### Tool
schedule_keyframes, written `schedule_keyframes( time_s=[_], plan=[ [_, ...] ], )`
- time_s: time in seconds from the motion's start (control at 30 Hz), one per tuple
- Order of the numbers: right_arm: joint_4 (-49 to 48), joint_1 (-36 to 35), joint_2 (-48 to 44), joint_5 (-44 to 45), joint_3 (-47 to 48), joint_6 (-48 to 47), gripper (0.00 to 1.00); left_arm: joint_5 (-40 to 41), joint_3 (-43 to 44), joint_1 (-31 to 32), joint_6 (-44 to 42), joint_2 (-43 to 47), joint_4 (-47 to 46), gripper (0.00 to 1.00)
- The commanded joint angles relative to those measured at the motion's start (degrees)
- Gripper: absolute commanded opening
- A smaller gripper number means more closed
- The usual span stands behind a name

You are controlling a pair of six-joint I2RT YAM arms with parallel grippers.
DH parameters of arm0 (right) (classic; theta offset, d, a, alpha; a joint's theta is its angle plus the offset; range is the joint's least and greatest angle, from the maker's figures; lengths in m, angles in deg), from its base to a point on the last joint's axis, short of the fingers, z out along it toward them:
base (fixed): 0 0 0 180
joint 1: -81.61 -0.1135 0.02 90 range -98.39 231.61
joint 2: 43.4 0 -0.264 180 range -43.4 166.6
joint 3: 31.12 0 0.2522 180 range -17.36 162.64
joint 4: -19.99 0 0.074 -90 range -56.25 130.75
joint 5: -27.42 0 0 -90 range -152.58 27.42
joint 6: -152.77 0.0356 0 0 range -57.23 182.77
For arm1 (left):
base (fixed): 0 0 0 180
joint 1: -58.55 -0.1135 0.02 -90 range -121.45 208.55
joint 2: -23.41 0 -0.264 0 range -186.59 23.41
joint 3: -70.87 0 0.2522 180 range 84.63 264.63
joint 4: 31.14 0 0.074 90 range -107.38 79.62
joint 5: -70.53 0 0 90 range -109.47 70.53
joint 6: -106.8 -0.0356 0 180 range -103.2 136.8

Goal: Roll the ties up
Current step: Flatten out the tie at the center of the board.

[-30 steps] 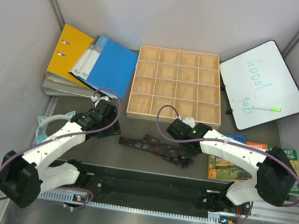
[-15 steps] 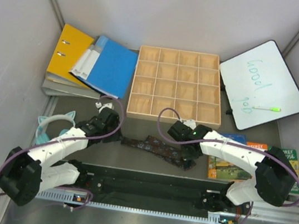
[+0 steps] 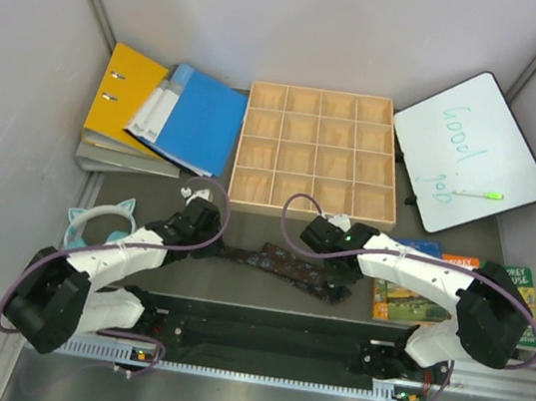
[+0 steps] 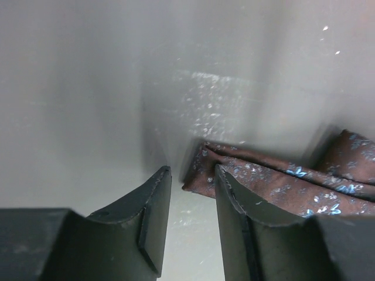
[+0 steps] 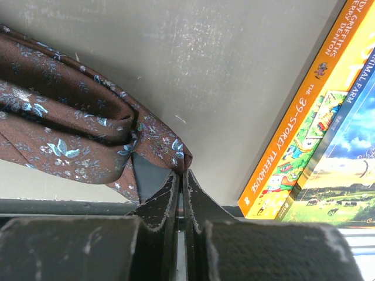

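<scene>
One dark brown tie [image 3: 279, 261] with a pale blue speckled pattern lies across the table between the two arms. Its narrow left end [image 4: 202, 175] rests between the tips of my left gripper [image 3: 213, 243] [image 4: 190, 171], which is open. The tie's right part [image 5: 64, 123] is bunched in folds. My right gripper [image 3: 335, 276] [image 5: 183, 172] is shut, and its tips pinch an edge of that fold.
A wooden grid tray [image 3: 237, 156] stands behind the tie. Yellow [image 3: 123, 88] and blue [image 3: 194, 119] binders lie back left, a whiteboard [image 3: 474, 141] with a green marker [image 3: 478, 194] back right. Picture books [image 3: 404, 300] [image 5: 299, 134] lie right of the tie, a teal cat-ear headband [image 3: 93, 225] at left.
My left arm has swung right, up to the tie's left end, and its jaws have narrowed. The right gripper has stayed shut at the tie's right end.
</scene>
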Motion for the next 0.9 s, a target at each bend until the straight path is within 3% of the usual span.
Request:
schedule_keyframes(
  time_s=[0.0, 0.07, 0.2, 0.4, 0.63, 0.87],
  plan=[
    [-0.81, 0.80, 0.29, 1.10, -0.02, -0.48, 0.00, -1.96, -1.23, 0.81, 0.50, -1.74, -4.43, 0.40],
    [-0.98, 0.98, 0.38, 0.75, -0.11, -0.65, 0.00, -1.44, -1.58, 1.60, 1.21, -1.57, -4.52, 0.40],
    [-1.69, 0.98, 0.91, 0.05, -0.02, -1.00, 0.00, -0.29, -2.46, 2.57, 1.73, -2.27, -5.40, 0.30],
    [-1.08, 1.07, 1.52, -0.48, 1.03, -2.14, 0.00, 2.25, -1.41, 3.01, 2.70, -1.84, -0.77, 0.00],
    [5.07, 2.55, -1.46, 0.67, 5.25, -3.64, 0.00, 10.95, 14.74, 3.01, 1.05, 6.25, 22.50, 0.00],
    [9.03, 11.25, -9.54, -2.32, 7.19, -6.19, 0.00, 20.01, 30.31, 2.66, -2.83, 5.73, 37.66, 0.00]
  ],
)
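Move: The tie's left end lies almost between the left hand's open fingers, about 2 cm to the right and 1 cm below; the bunched fold is some 13 cm right, level with the hand. The wooden tray's middle is about 22 cm ahead and 16 cm right of the left hand. The right hand already pinches the other end, with the tie's left end about 24 cm left and 4 cm ahead; the book stack's middle is roughly 16 cm right and 3 cm ahead. The left fingers edge right, pinch the tie's left end and lift some 14 cm; the right follows, still gripping. ##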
